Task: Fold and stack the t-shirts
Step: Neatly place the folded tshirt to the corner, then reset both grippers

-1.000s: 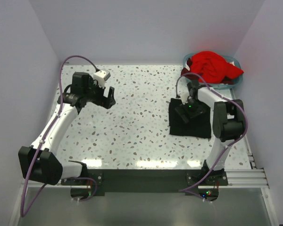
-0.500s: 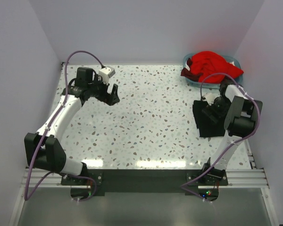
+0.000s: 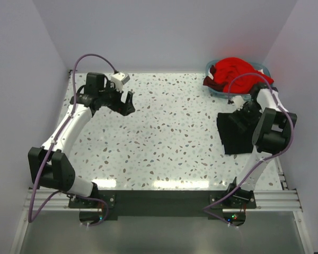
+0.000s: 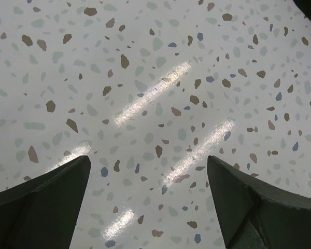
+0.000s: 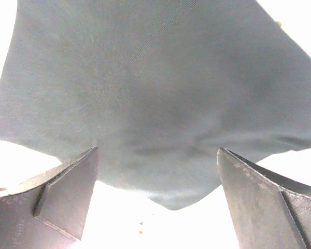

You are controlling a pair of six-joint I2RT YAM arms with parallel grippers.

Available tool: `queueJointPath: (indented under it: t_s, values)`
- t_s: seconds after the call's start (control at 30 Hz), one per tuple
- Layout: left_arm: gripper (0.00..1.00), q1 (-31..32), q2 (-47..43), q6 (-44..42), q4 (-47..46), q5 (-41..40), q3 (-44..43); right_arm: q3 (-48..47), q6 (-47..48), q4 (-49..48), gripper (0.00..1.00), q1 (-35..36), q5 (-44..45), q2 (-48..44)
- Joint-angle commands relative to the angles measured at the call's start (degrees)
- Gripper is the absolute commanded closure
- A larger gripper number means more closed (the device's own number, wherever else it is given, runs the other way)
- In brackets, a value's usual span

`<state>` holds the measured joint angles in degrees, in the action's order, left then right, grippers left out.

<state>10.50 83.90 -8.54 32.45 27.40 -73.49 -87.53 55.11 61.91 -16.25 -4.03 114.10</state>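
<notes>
The black t-shirt (image 3: pixel 234 136) lies folded in a rough square on the right side of the table (image 3: pixel 169 132). My right gripper (image 3: pixel 243 114) hovers open over its far edge. In the right wrist view the dark cloth (image 5: pixel 155 78) fills the upper frame, and the gripper (image 5: pixel 158 150) has nothing between its fingers (image 5: pixel 67 192). The red t-shirt (image 3: pixel 237 74) sits crumpled in the light blue basket (image 3: pixel 211 66) at the back right. My left gripper (image 3: pixel 128 105) stands open over bare table at the back left, and its wrist view (image 4: pixel 147 158) shows only speckled surface.
The basket stands in the far right corner, close to the right wall. The right arm's elbow (image 3: pixel 271 132) sits just right of the black shirt. Walls enclose the table on three sides.
The black t-shirt has slid right, from centre-right to the table's right edge. My right gripper moved right and back with it. My left gripper shifted slightly right.
</notes>
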Motion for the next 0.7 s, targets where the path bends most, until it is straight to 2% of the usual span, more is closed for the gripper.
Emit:
queueJointPath:
  t_s: [0.0,0.1,0.2,0.23,0.3,0.33,0.43,0.5,0.67]
  values:
    - [0.00,-0.31,0.30,0.97,-0.54,-1.90,-3.67,-10.18,-2.19,6.37,0.01,0.69,-7.02,-7.05]
    - [0.00,-0.39,0.74,1.85,0.16,-4.27,-5.08,-15.37,-6.23,10.50,0.01,3.05,-10.46,-9.95]
    - [0.00,-0.39,0.92,2.21,0.34,-7.87,-5.78,-15.14,-13.34,10.60,0.01,8.13,-13.54,-14.07]
    - [0.00,-0.39,0.92,2.47,0.42,-8.93,-5.78,-14.09,-18.50,8.60,0.01,9.82,-14.15,-15.30]
    - [0.00,-0.57,0.48,2.30,1.04,-10.34,-5.17,-9.54,-24.41,5.43,0.01,15.68,-15.12,-19.17]
    - [0.00,-0.83,0.13,2.21,1.04,-10.26,-4.47,-7.50,-30.09,1.06,0.01,18.25,-16.00,-20.40]
    - [0.00,-1.18,-2.50,1.94,-0.01,-10.08,1.23,2.07,-39.34,-10.26,0.01,27.65,-15.05,-24.45]
    - [0.00,-1.36,-4.87,2.03,-0.89,-10.52,6.68,7.08,-41.66,-14.08,0.01,33.62,-14.51,-23.76]
    - [0.00,-1.54,-8.75,2.47,-2.30,-11.49,17.23,14.13,-43.33,-20.06,0.01,39.44,-13.81,-20.68]
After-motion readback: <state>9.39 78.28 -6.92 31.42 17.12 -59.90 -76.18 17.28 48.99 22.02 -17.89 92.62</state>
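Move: The folded t-shirt lies flat just under the open right hand, its middle about 5 cm to the left, 2 cm ahead and 3 cm below. The blue basket with the red cloth stands some 27 cm ahead of that hand and 6 cm to its left, at roughly its height. From the left hand, the t-shirt lies about 56 cm to the right, nearly level and some 19 cm lower. The open right hand rises from the t-shirt, swings about 30 cm left and sinks; the left hand lowers. ##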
